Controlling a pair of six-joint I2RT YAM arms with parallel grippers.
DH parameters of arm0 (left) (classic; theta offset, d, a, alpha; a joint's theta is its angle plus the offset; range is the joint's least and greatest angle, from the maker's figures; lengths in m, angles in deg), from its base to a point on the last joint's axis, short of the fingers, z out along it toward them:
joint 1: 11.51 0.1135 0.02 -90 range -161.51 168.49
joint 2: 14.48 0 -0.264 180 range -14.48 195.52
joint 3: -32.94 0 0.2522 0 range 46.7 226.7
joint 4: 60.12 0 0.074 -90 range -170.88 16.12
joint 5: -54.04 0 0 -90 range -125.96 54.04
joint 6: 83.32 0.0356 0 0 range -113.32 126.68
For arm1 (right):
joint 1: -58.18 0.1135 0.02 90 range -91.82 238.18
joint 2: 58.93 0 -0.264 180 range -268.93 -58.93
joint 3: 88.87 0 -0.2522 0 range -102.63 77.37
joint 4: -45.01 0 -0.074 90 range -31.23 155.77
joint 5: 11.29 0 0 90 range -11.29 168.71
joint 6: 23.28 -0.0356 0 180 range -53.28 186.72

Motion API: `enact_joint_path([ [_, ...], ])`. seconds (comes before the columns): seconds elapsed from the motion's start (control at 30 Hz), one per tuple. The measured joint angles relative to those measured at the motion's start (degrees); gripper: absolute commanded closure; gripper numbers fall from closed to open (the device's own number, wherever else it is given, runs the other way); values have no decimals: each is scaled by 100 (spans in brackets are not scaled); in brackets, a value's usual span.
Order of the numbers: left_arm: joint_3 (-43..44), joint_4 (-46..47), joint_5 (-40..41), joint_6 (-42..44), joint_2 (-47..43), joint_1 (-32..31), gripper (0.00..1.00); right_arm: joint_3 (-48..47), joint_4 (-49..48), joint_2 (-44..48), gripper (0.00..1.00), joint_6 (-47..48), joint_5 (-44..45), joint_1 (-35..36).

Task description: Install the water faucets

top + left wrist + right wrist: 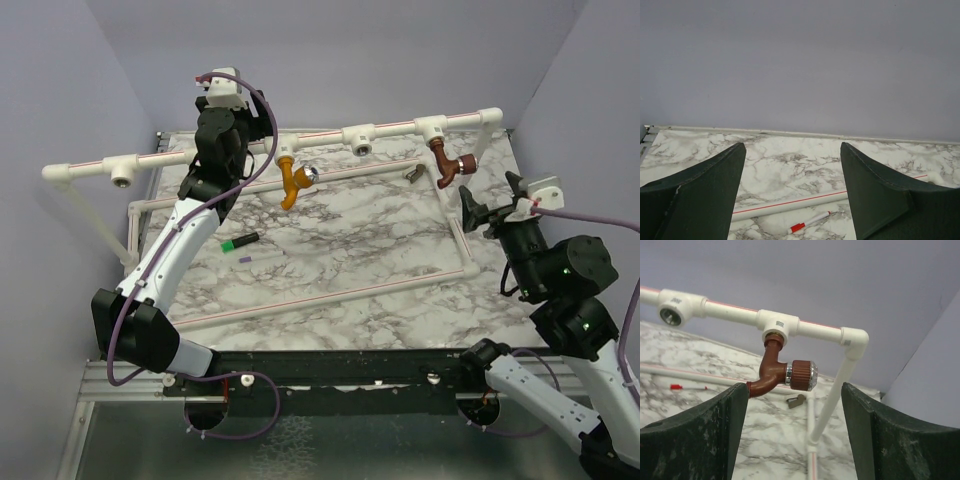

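Observation:
An orange-yellow water faucet (292,182) with a shiny knob hangs from the raised white pipe rail (395,128), just right of my left arm (205,170). A reddish-brown faucet (447,165) (772,370) hangs screwed into a T-fitting (778,325) near the rail's right end. My right gripper (490,200) (794,386) stands open and empty just right of and below it, apart from it. My left gripper (792,145) is raised near the rail's left half. It is open and empty, facing the wall.
Two open T-fittings (122,178) (360,146) sit on the rail. A low white pipe frame (330,292) lies on the marble table (340,235). On the table are a green marker (240,241), a red marker (809,221) and a small grey piece (412,177). Walls stand close on three sides.

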Motion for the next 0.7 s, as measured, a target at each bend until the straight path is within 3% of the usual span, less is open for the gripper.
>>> enact_joint_path([
  [0.23, 0, 0, 0, 0, -2, 0, 21, -221, 750, -269, 18, 2382, -999, 0],
  [0.57, 0, 0, 2, 0, -2, 0, 21, 592, 693, -361, 16, 5235, -1012, 0],
  [0.7, 0, 0, 0, 0, -2, 0, 20, 763, 258, -452, 16, 6102, -955, 0],
])
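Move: The brown faucet's handle is about 7 cm ahead of the open right hand, some 3 cm to its left and 4 cm lower. The white tee that holds this faucet is roughly 10 cm ahead and 8 cm left, and the pipe's right-end elbow is about 12 cm ahead and 2 cm right, both near hand height. From the idle left hand, the handle lies some 33 cm right and 14 cm back, at about its height. The right hand rolls steadily about its forward-pointing fingers, some 65 degrees, its left side dropping (counter-clockwise seen from behind), while it first slips about 2 cm left and then sinks some 6 cm and reaches nearly 4 cm forward towards the brown faucet's handle. The fingers stay wide open and still point forward, so that by the end they face the handle from the near side with the gap turned nearly upright, a few centimetres short of it with no touch to be seen. ##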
